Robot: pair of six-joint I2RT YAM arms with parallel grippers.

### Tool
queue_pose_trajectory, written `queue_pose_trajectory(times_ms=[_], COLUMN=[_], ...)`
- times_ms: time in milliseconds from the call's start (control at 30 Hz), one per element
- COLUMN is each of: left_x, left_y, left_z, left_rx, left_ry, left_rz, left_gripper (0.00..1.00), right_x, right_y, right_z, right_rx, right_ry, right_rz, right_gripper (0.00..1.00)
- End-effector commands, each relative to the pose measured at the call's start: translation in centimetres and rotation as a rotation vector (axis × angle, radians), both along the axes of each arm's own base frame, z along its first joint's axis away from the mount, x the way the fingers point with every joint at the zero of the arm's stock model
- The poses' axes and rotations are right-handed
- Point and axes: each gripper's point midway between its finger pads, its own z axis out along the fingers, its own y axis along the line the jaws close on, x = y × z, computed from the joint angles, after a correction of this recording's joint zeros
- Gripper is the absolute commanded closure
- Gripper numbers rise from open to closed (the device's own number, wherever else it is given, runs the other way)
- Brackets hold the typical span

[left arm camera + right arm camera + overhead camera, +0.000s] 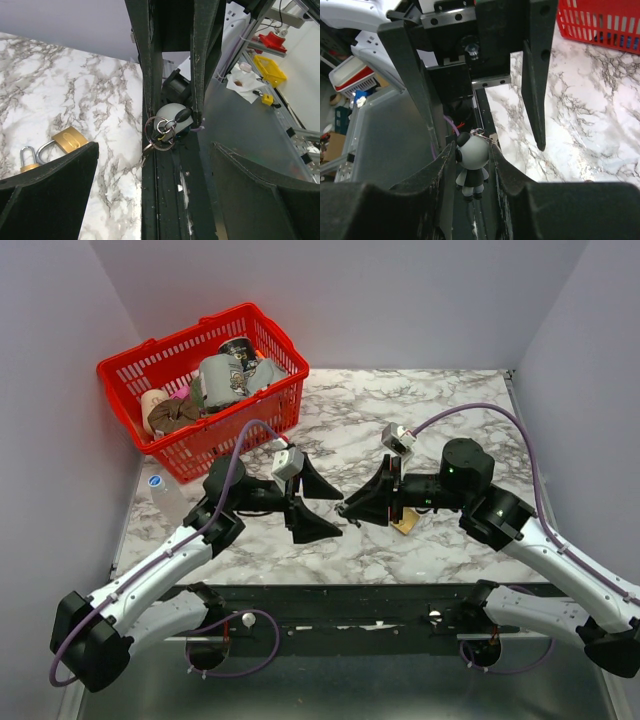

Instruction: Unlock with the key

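My right gripper (352,508) (472,150) is shut on a small panda figure (472,157) held in the air over the table's front edge. A metal ring (160,132) hangs from the figure, and the key (145,156) dangles from it, its head hard to make out. Facing it from the left, my left gripper (336,512) (154,146) stands wide open with nothing between its fingers, level with the ring. A brass padlock (70,140) and a smaller one (27,161) lie on the marble; a padlock (405,523) shows under the right gripper.
A red basket (200,390) filled with several objects stands at the back left. A plastic bottle (160,490) stands beside it near the left wall. A black rail (350,605) runs along the table's front edge, below both grippers.
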Motion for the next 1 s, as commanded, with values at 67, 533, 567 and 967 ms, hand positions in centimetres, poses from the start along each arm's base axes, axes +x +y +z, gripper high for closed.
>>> queue_pose_trajectory(times_ms=[67,533,567,967], left_x=[-0.9,-0.5,-0.5,-0.3], left_y=[-0.4,-0.9,-0.9,-0.2], left_z=[0.6,-0.3,-0.2,-3.9], left_rx=[-0.028,0.013,0.014,0.191], left_ry=[-0.022,0.015,0.013,0.019], left_rz=[-0.043,-0.030,-0.029,0.001], left_gripper=[0.11,0.93,0.96,1.00], right_x=[-0.8,0.0,0.1,3.4], right_y=[0.0,-0.9,-0.9,-3.8], right_z=[2.0,1.5,1.4,-4.1], right_rx=[0.057,0.055,0.053,-0.196], right_ry=[-0.013,-0.017,-0.015,-0.009], right_rz=[0.044,-0.008,-0.011,-0.203], right_gripper=[0.99,0.99,0.99,0.89])
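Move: The key hangs from the doll keyring between the open left fingers, about 2 cm right of the left hand and some 1 cm lower, level fore and aft; the doll is roughly 6 cm right, at about hand height. The large padlock lies some 20 cm right, 8 cm ahead and 16 cm below. From the right hand, holding the doll, the key is about 4 cm left and 1 cm below. Left fingers shut on the key; right hand, still holding the doll, eases some 2 cm right and forward. ##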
